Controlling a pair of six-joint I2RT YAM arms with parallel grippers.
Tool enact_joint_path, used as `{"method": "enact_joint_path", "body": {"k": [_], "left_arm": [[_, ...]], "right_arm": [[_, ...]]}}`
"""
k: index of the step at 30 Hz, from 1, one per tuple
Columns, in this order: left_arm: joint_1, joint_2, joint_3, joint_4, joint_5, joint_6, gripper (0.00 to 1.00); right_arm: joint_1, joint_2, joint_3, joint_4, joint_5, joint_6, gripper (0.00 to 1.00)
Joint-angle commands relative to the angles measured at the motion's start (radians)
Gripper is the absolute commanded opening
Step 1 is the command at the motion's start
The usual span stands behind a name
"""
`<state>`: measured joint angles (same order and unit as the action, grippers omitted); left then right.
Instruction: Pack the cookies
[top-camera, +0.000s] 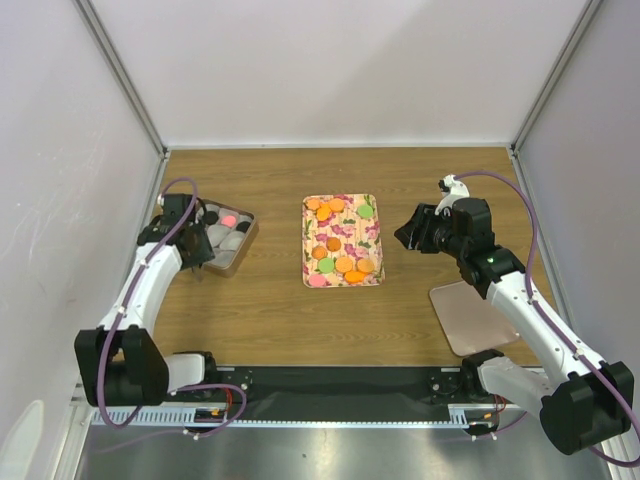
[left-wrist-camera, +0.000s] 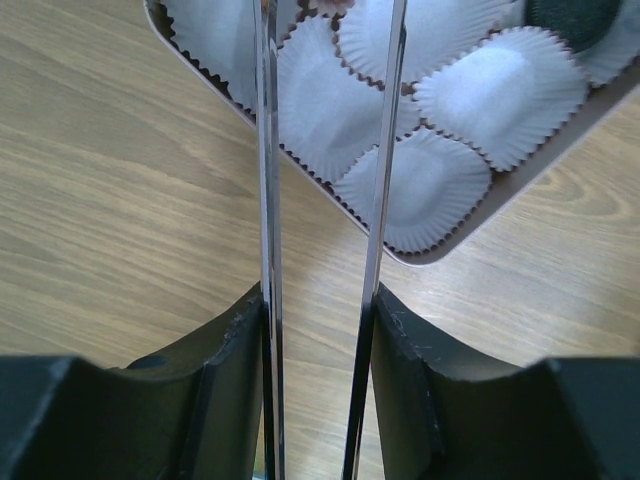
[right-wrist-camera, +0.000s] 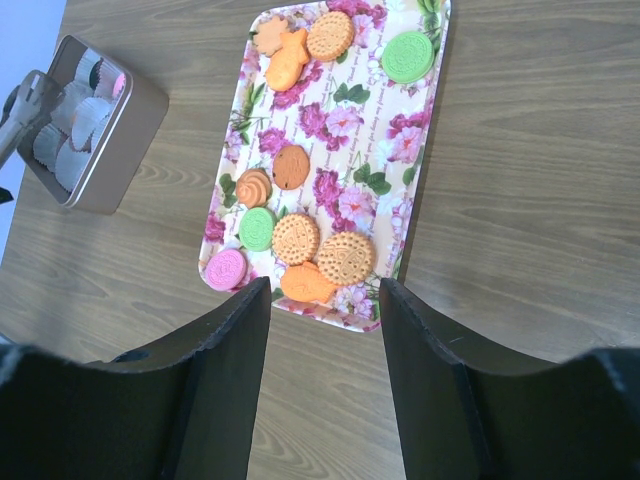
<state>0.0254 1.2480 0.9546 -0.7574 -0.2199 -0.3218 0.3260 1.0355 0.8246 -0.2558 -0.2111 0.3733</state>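
Observation:
Several cookies (right-wrist-camera: 297, 238) in orange, green and pink lie on the floral tray (right-wrist-camera: 430, 130) in the middle of the table (top-camera: 343, 266). A pink cookie (top-camera: 228, 217) and two black cookies (left-wrist-camera: 573, 18) sit among white paper cups (left-wrist-camera: 505, 95) in the metal tin (top-camera: 246, 248) at the left. My left gripper (top-camera: 196, 254) hovers over the tin's near-left edge, shut on metal tongs (left-wrist-camera: 268, 150) whose two blades stand apart over the cups. The tongs' tips are cut off at the top of the left wrist view. My right gripper (top-camera: 410, 235) hangs open and holds nothing, just right of the tray (right-wrist-camera: 325, 285).
A pale pink lid (top-camera: 472, 316) lies flat on the table at the near right, beside the right arm. White walls enclose the wooden table on three sides. The tin (right-wrist-camera: 120, 150) stands well left of the tray.

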Motion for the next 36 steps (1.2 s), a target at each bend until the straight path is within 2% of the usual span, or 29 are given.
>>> {"method": "enact_joint_path", "body": {"k": [1, 8, 13, 14, 22, 31, 36], "left_arm": [[0.011, -0.071, 0.027, 0.012, 0.046, 0.003, 0.46], [-0.025, -0.165, 0.024, -0.023, 0.088, 0.013, 0.46], [-0.197, -0.156, 0.084, -0.045, 0.051, -0.025, 0.46], [-0.259, -0.136, 0.098, -0.049, 0.041, -0.031, 0.46], [-0.508, 0.022, 0.206, 0.015, 0.037, -0.063, 0.47], [-0.654, 0.244, 0.289, 0.110, 0.085, -0.071, 0.49], [-0.680, 0.347, 0.346, 0.125, 0.087, -0.069, 0.49]], "right_arm": [[0.004, -0.012, 0.010, 0.026, 0.003, 0.003, 0.53], [0.002, 0.011, 0.010, 0.026, 0.019, 0.001, 0.53], [-0.002, 0.040, 0.011, 0.029, 0.032, -0.001, 0.53], [-0.001, 0.058, 0.010, 0.032, 0.030, -0.002, 0.53], [-0.012, 0.139, 0.010, 0.052, 0.029, -0.007, 0.51], [-0.033, 0.141, 0.005, 0.050, 0.070, -0.022, 0.52], [-0.042, 0.150, 0.010, 0.050, 0.072, -0.022, 0.52]]}}
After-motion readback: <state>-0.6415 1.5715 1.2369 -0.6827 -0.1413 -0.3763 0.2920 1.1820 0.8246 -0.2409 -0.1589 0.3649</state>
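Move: The left hand holds the tongs above the cookie box, whose middle is some 12 cm ahead, 4 cm to the right and 9 cm below. The cookie tray's middle lies about 35 cm to its right, 14 cm ahead and 11 cm below; on the tray's left side the swirl cookie is about 31 cm right and 11 cm ahead, the pink cookie 31 cm right and 3 cm ahead. From the right hand the tray's middle is roughly 15 cm ahead, 15 cm left and 20 cm lower. Rising some 5 cm first to clear the box, the left hand sweeps about 25 cm to the right towards the tray, turning nearly 40 degrees clockwise, then sinks back to its starting height with the tongs' tips reaching over the tray's left part. Its fingers keep their hold on the tongs. The empty right hand sinks about 5 cm, easing forward a little. ##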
